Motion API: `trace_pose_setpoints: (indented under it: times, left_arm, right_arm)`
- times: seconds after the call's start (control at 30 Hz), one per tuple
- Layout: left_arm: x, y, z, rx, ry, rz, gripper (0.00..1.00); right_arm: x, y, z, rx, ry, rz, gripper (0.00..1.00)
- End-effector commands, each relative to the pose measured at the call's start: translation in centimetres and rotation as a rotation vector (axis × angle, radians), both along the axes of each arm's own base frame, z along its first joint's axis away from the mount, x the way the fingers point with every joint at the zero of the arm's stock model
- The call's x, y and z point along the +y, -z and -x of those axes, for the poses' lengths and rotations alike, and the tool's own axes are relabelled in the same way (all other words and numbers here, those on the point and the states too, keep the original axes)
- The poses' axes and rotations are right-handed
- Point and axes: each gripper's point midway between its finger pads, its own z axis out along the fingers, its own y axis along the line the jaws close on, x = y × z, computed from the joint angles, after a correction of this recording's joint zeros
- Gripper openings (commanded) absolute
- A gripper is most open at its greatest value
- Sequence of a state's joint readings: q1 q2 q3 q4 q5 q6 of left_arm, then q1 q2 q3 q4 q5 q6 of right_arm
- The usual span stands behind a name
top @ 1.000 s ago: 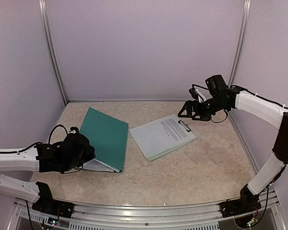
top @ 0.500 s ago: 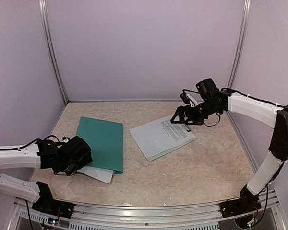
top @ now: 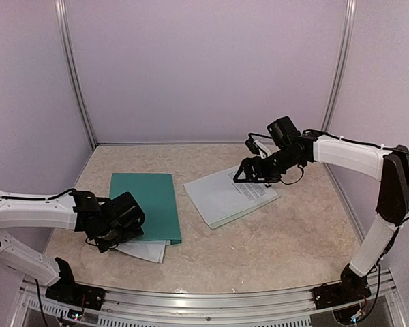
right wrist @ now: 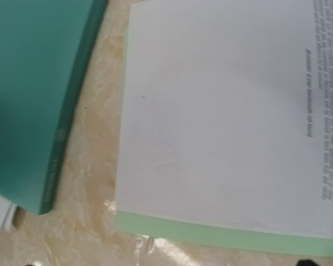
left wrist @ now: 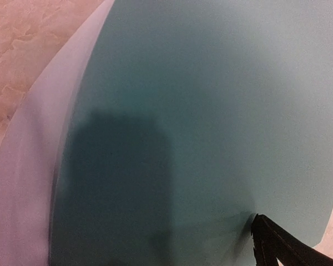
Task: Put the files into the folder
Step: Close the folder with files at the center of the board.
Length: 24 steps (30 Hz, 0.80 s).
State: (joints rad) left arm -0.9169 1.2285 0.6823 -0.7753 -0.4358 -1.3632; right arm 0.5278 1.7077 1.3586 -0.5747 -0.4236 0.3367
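The dark teal folder point(top: 144, 204) lies shut and flat on the left of the table, and it fills the left wrist view point(left wrist: 211, 111). White sheets point(top: 148, 251) stick out from under its near edge and show as a pale strip point(left wrist: 22, 177). My left gripper point(top: 123, 219) is low over the folder's near left corner, open and holding nothing. One fingertip point(left wrist: 275, 244) rests at the cover. More files point(top: 225, 194) lie on a mint clipboard. My right gripper point(top: 249, 176) hovers open above their printed far end. The right wrist view shows that sheet point(right wrist: 211, 111) and the folder's edge point(right wrist: 28, 83).
The pale mint clipboard point(top: 249, 212) lies at an angle in the middle, its green rim point(right wrist: 222, 233) showing under the paper. Marble tabletop point(top: 293, 238) lies to the right and front. Purple walls with metal posts close in three sides, with a rail along the near edge.
The folder's cover, held raised by my left gripper a second ago, has dropped flat and the gripper has opened. My right gripper has moved left and down over the clipboard.
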Motion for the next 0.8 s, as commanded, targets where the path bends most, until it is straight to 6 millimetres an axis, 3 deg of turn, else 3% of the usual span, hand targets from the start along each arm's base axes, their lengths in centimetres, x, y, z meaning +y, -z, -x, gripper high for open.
trace_pose_setpoints:
  times: [0.0,0.17,0.33,0.57,0.77]
  left_arm:
    - [-2.7,0.3,-0.2,0.058,0.078,-0.069,0.99]
    - [-3.7,1.5,1.0,0.112,0.116,-0.158,0.99]
    - [-3.1,1.8,2.7,0.15,0.128,-0.173,0.99]
    - [-2.2,1.6,4.9,0.19,0.174,-0.16,0.99]
    - [-2.1,0.2,5.3,0.15,0.183,-0.097,0.99]
  right_arm:
    - [2.5,0.6,0.6,-0.039,-0.068,0.015,0.99]
    - [5.2,1.5,2.4,-0.119,-0.148,0.079,0.99]
    - [6.9,2.6,4.0,-0.136,-0.228,0.102,0.99]
    - [8.9,3.8,7.1,-0.233,-0.37,0.163,0.99]
    - [12.1,4.2,11.3,-0.366,-0.515,0.248,0.97]
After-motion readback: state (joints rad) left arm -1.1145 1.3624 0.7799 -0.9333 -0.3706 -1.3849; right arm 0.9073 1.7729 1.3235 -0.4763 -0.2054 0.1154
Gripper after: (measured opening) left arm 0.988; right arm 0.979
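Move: The left hand, already wide open and low with a fingertip on the green folder's near part, has the folder's middle about 13 cm ahead, 4 cm right and a few centimetres below. The files poke out of its near edge, roughly 4 cm back and 5 cm right of this hand. From the right hand the folder's middle is about 31 cm left, 2 cm back and 14 cm down; the clipboard lies below that hand, some 4 cm ahead and 2 cm left. The left hand, fingers staying wide open, first sweeps about 5 cm right while sinking slightly, pushing along the near part of the folder, then draws back some 5 cm towards its base and comes free of the cover as it turns a little clockwise. Meanwhile the open right hand leaves the clipboard and travels about 10 cm left and 9 cm back, sinking nearly 4 cm, towards the folder's near right corner, its wrist swinging roughly 25 degrees counter-clockwise, without touching anything yet. ##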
